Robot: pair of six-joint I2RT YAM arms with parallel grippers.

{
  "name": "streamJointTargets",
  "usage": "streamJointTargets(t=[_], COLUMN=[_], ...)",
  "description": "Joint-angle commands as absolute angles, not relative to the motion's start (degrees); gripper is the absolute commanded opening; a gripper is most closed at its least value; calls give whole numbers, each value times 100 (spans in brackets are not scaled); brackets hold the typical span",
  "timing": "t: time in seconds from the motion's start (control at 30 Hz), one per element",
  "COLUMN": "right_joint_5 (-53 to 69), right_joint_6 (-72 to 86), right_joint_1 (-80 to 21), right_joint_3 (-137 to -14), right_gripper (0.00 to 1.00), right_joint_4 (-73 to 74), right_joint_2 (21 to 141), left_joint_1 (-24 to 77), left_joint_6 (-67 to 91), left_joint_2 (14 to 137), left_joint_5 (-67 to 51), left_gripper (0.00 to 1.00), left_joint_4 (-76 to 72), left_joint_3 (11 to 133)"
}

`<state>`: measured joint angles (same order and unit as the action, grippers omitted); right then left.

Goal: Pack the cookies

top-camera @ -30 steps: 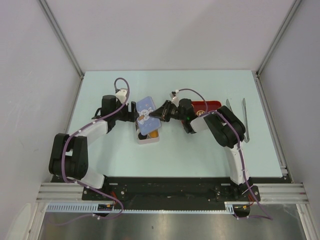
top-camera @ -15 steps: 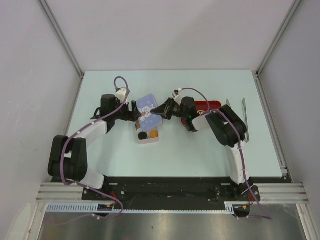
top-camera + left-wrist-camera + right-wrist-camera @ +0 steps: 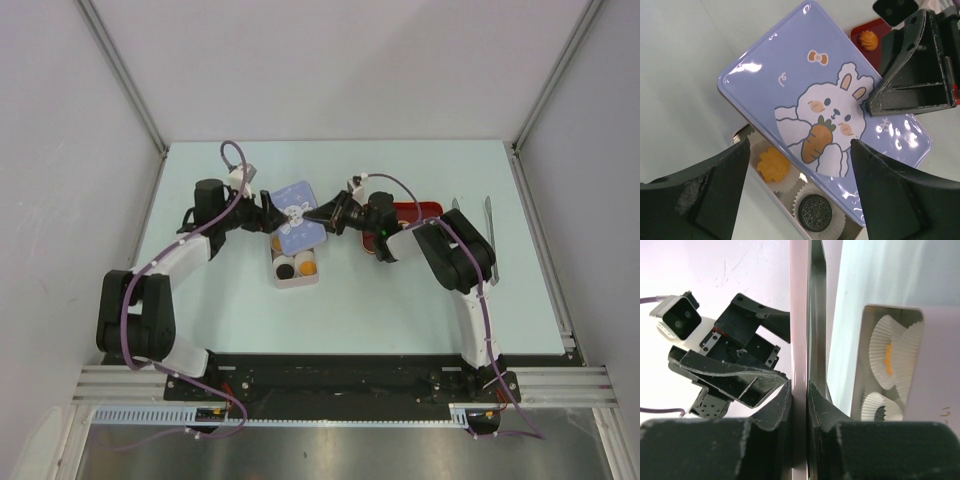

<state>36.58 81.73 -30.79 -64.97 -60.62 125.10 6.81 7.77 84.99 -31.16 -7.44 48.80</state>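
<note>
An open white tin (image 3: pixel 297 276) holds cookies in paper cups: a black one (image 3: pixel 285 269) and an orange one (image 3: pixel 309 267). My right gripper (image 3: pixel 328 214) is shut on the right edge of the purple bunny lid (image 3: pixel 297 217), holding it tilted over the tin's far end. My left gripper (image 3: pixel 268 213) is open at the lid's left edge. In the left wrist view the lid (image 3: pixel 825 115) covers part of the tin; an orange flower cookie (image 3: pixel 772 165) and a black sandwich cookie (image 3: pixel 815 213) show below it. The right wrist view shows the lid (image 3: pixel 800 315) edge-on between the jaws.
A red tray (image 3: pixel 412 212) lies under my right arm and holds an orange cookie (image 3: pixel 867 39). Metal tongs (image 3: pixel 489 238) lie at the right side of the table. Frame walls close the table's left, back and right.
The lid has moved toward the far side with the right gripper, uncovering more of the tin and its cookies. The left gripper has shifted back and up.
</note>
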Motion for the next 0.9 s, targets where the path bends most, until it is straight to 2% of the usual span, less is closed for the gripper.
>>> streamJointTargets(t=[0.0, 0.27, 0.43, 0.53, 0.73, 0.87], right_joint_5=[3779, 3823, 3867, 3876, 3885, 3902], right_joint_6=[8464, 8710, 8798, 8807, 8780, 8780], right_joint_1=[-3103, -3111, -3181, -3234, -3296, -3296], right_joint_3=[-6688, -6732, -6759, -6759, -6776, -6785], right_gripper=[0, 0, 0, 0, 0, 1], right_joint_4=[-6671, -6960, -7075, -7093, -7163, -7172], right_joint_2=[12217, 12217, 12252, 12278, 12331, 12366], left_joint_1=[571, 396, 316, 316, 308, 299], left_joint_6=[1081, 1266, 1502, 1704, 2231, 2373], left_joint_2=[8683, 8842, 9026, 9123, 9343, 9448], left_joint_5=[-3770, -4043, -4612, -5025, -5616, -5783], left_gripper=[85, 83, 80, 75, 51, 42], left_joint_4=[-1107, -1257, -1406, -1573, -2047, -2171], left_joint_3=[5168, 5124, 5203, 5264, 5282, 5265])
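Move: The rabbit lid, still pinched by the right hand, has its middle about 5 cm right of the left hand, 1 cm nearer the robot and 1 cm lower. From the right hand, the white cookie box it is meant for has its middle about 8 cm back, 4 cm left and 10 cm below, and the lid's middle is some 2 cm left, level with it. The red tray lies roughly 21 cm right of that hand, 2 cm back and 11 cm below. The lid's free left edge is taken between the left fingers: the left hand eases about 1 cm right and as much up, rolls its left side down some 15 degrees with a slight downward tip, and closes from wide open to about half, one finger coming over the lid's face and the other outside its rim. The right hand keeps its pinch on the opposite side and lifts about 2.5 cm, tilting only slightly. ##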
